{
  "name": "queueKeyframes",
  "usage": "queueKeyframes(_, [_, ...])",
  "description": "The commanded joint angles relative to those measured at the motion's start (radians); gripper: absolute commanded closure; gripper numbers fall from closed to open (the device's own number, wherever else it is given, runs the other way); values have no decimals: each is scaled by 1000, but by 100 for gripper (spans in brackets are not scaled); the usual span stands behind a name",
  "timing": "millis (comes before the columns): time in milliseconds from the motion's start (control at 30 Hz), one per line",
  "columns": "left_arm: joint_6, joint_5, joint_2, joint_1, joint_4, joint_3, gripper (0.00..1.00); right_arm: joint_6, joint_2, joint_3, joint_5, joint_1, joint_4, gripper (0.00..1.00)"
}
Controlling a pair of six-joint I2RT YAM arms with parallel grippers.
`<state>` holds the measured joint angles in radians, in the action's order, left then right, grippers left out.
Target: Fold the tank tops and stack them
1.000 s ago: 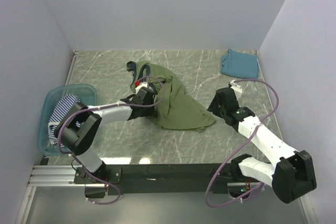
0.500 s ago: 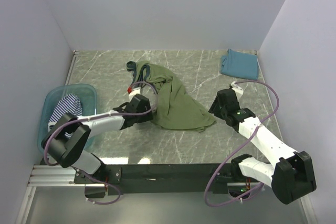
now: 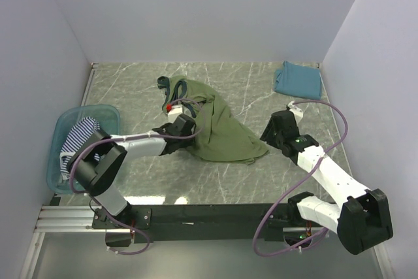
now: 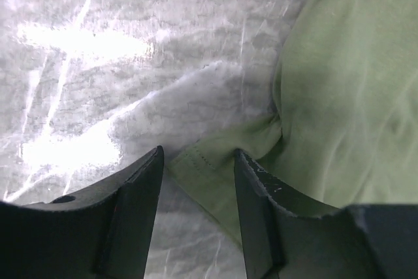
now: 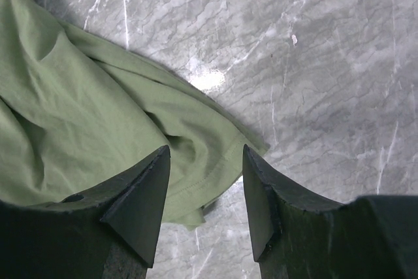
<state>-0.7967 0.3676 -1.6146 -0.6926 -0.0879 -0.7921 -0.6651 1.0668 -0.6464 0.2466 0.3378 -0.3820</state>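
The olive-green tank top (image 3: 219, 129) lies crumpled in the middle of the table, dark trim at its far end. My left gripper (image 3: 185, 129) is open at its left hem; in the left wrist view the hem corner (image 4: 199, 161) lies between the open fingers (image 4: 196, 181). My right gripper (image 3: 273, 130) is open just right of the top's right corner (image 5: 215, 161), above the table. The teal-blue tank top (image 3: 298, 79) lies folded at the far right. The striped tank top (image 3: 80, 136) sits in the tub.
A translucent teal plastic tub (image 3: 62, 151) stands at the left edge. White walls close in the marble table (image 3: 248, 89) on three sides. The arms' black base rail runs along the near edge.
My left gripper shifted slightly toward the near left and back, staying at the green top's left hem. The right arm barely moved.
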Motion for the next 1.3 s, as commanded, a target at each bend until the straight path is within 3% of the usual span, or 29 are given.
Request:
queueKeyframes(0, [7,114,-82,-48,-157,-21,47,16,-24,5,3,-17,18,44])
queueKeyframes(100, [-1,128,-105,-65,-174,-35,50,22,-28,8,-4,-23,17,44])
queueKeyframes(200, [-6,125,-94,-79,-184,-42,67,25,-33,14,-18,-26,14,44])
queueKeyframes(267, [-5,87,-68,-84,-168,-30,87,27,-31,19,-26,-28,15,44])
queueKeyframes(333, [-15,54,-12,-81,-179,-35,99,25,-21,25,-43,-28,17,44])
queueKeyframes(767, [-154,215,612,126,-470,-151,99,-27,-41,143,-187,-16,109,41])
queueKeyframes(867, [-136,188,660,137,-451,-151,99,-57,-16,163,-214,29,156,41])
queueKeyframes(1067, [-125,203,659,137,-515,-236,100,-129,88,146,-125,213,186,42])
queueKeyframes(1267, [-110,212,691,137,-515,-259,99,-180,119,175,-96,289,212,44])
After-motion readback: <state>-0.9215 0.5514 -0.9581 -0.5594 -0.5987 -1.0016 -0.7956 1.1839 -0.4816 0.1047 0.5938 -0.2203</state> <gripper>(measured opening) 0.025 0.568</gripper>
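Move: Between the left hand's open fingertips lies the green tank top's left hem corner, about 1 cm below the hand point. The shirt's navy-trimmed end is some 22 cm ahead and 7 cm left of this hand, the laundry basket roughly 33 cm to its left and 1 cm back. The right hand hovers over the hem's other corner, level with it fore and aft, 2 cm right and about 8 cm below; the blue folded tank top is some 26 cm ahead and 15 cm right of this hand. Closing on the green hem corner right at the table, the left fingers pinch it shut, then lift it fast, about 22 cm up and 10 cm left towards the basket side, tipping up and turning counter-clockwise some 20 degrees. The open right hand follows the other corner, first slowly, then faster: about 8 cm left, 7 cm down and 6 cm back, turning slightly counter-clockwise. ##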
